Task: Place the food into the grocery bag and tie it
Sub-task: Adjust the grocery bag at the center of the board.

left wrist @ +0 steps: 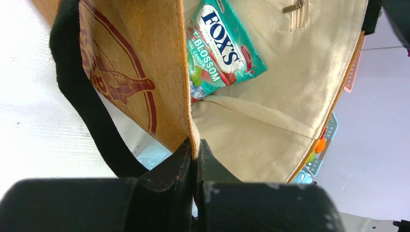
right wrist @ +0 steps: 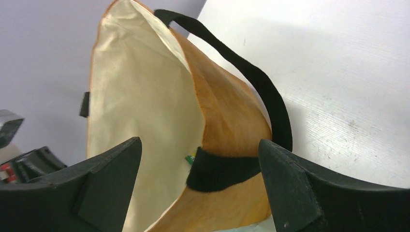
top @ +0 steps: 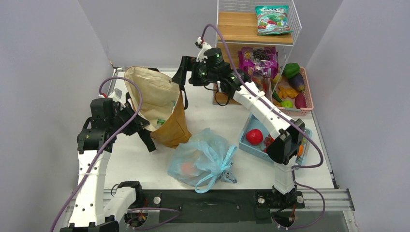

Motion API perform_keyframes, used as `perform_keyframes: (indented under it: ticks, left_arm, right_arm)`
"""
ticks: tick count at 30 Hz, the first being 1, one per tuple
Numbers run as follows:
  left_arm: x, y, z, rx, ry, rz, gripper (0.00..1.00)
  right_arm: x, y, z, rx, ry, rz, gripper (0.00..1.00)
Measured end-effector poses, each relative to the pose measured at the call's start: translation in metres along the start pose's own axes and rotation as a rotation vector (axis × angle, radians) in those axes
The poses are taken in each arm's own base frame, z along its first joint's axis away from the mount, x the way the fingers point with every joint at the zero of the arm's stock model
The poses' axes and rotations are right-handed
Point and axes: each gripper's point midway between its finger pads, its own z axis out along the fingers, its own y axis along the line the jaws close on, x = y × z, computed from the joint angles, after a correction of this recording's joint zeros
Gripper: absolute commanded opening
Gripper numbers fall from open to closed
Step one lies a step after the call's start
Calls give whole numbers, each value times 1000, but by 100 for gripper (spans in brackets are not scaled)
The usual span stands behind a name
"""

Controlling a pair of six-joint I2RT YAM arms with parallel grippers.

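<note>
The light blue grocery bag (top: 203,155) lies on the table in front of the arms, its handles (top: 220,166) drawn together into a knot. Food shows through the plastic as an orange shape (top: 186,168). My left gripper (top: 145,124) is shut on the near rim of a tan tote (top: 162,104), and the left wrist view shows the jaws (left wrist: 195,145) pinching that edge. My right gripper (top: 183,75) hangs open over the tote's far rim. Its fingers (right wrist: 199,141) stand either side of the black strap patch (right wrist: 222,171) without touching it.
A teal candy packet (left wrist: 222,48) lies inside the tote. A blue tray (top: 247,145) at the right holds a red fruit (top: 254,137). A pink basket (top: 307,99) of vegetables and a wire shelf (top: 256,29) with snack packets stand at the back right.
</note>
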Motion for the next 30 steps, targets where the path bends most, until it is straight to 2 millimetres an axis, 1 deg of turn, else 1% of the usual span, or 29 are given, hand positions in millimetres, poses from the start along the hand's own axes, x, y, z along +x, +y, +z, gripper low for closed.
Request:
perform_keyframes:
  ticks: [2, 4, 5, 6, 7, 8, 9, 10, 11, 13, 15, 18, 21, 23, 26, 30]
  left_arm:
    - [0, 0, 0, 0, 0, 0, 0]
    - [0, 0, 0, 1, -1, 0, 0]
    - [0, 0, -1, 1, -2, 0, 0]
    - [0, 0, -1, 1, -3, 1, 0]
    - [0, 0, -1, 2, -3, 1, 0]
    - [0, 0, -1, 2, -3, 1, 0]
    - [0, 0, -1, 2, -4, 1, 0]
    - [0, -1, -1, 3, -5, 1, 0]
    - [0, 0, -2, 2, -5, 1, 0]
    - [0, 0, -1, 0, -4, 2, 0]
    - [-2, 0, -2, -10, -3, 4, 0]
    - [-10, -1, -3, -30, -2, 18, 0]
    - [-22, -2, -2, -58, -4, 26, 0]
    - [-32, -3, 0, -71, -5, 30, 0]
    - [-48, -6, 3, -79, -12, 39, 0]
    - [-65, -7, 11, -81, -9, 51, 0]
  right_arm:
    - [7, -5, 13, 1, 25, -2, 82]
    - [18, -14, 26, 12, 62, -2, 73]
    - [24, -18, 32, 17, 81, -3, 62]
    - [31, -23, 38, 23, 99, -4, 55]
    - [35, -24, 43, 25, 112, -7, 42]
    - [40, -28, 47, 29, 127, -6, 36]
    - [43, -29, 50, 28, 137, -9, 24]
    - [47, -29, 52, 29, 146, -10, 18]
    - [49, -29, 52, 27, 152, -15, 9]
    - [52, -27, 52, 25, 159, -23, 0]
    - [53, -26, 52, 26, 162, -25, 0]
    - [53, -25, 51, 31, 158, -31, 0]
    - [54, -32, 45, 70, 149, -29, 0]
    - [58, -37, 37, 101, 147, -22, 0]
    - [65, -46, 18, 154, 147, 2, 0]
    - [74, -51, -7, 208, 140, 31, 0]
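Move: The right hand, open, is poised over the right rim of the tan grocery bag, which lies about 3 cm to its left, 1 cm ahead and 7 cm below. The bag's black right strap hangs some 12 cm below, about 1 cm to the right; the tied blue plastic bag is about 21 cm back, 8 cm right and 28 cm down. The left hand already pinches the bag's near-left rim; the right rim lies roughly 12 cm ahead and 10 cm right of it, about level. The right fingers come down some 7 cm and slightly left onto the tan bag's right rim and shut on it, then draw that edge about 5 cm to the right and 3 cm back. Meanwhile the left hand, keeping its pinch on the other side, starts forward, going about 5 cm with some left and up, so the two pull the rim apart. ##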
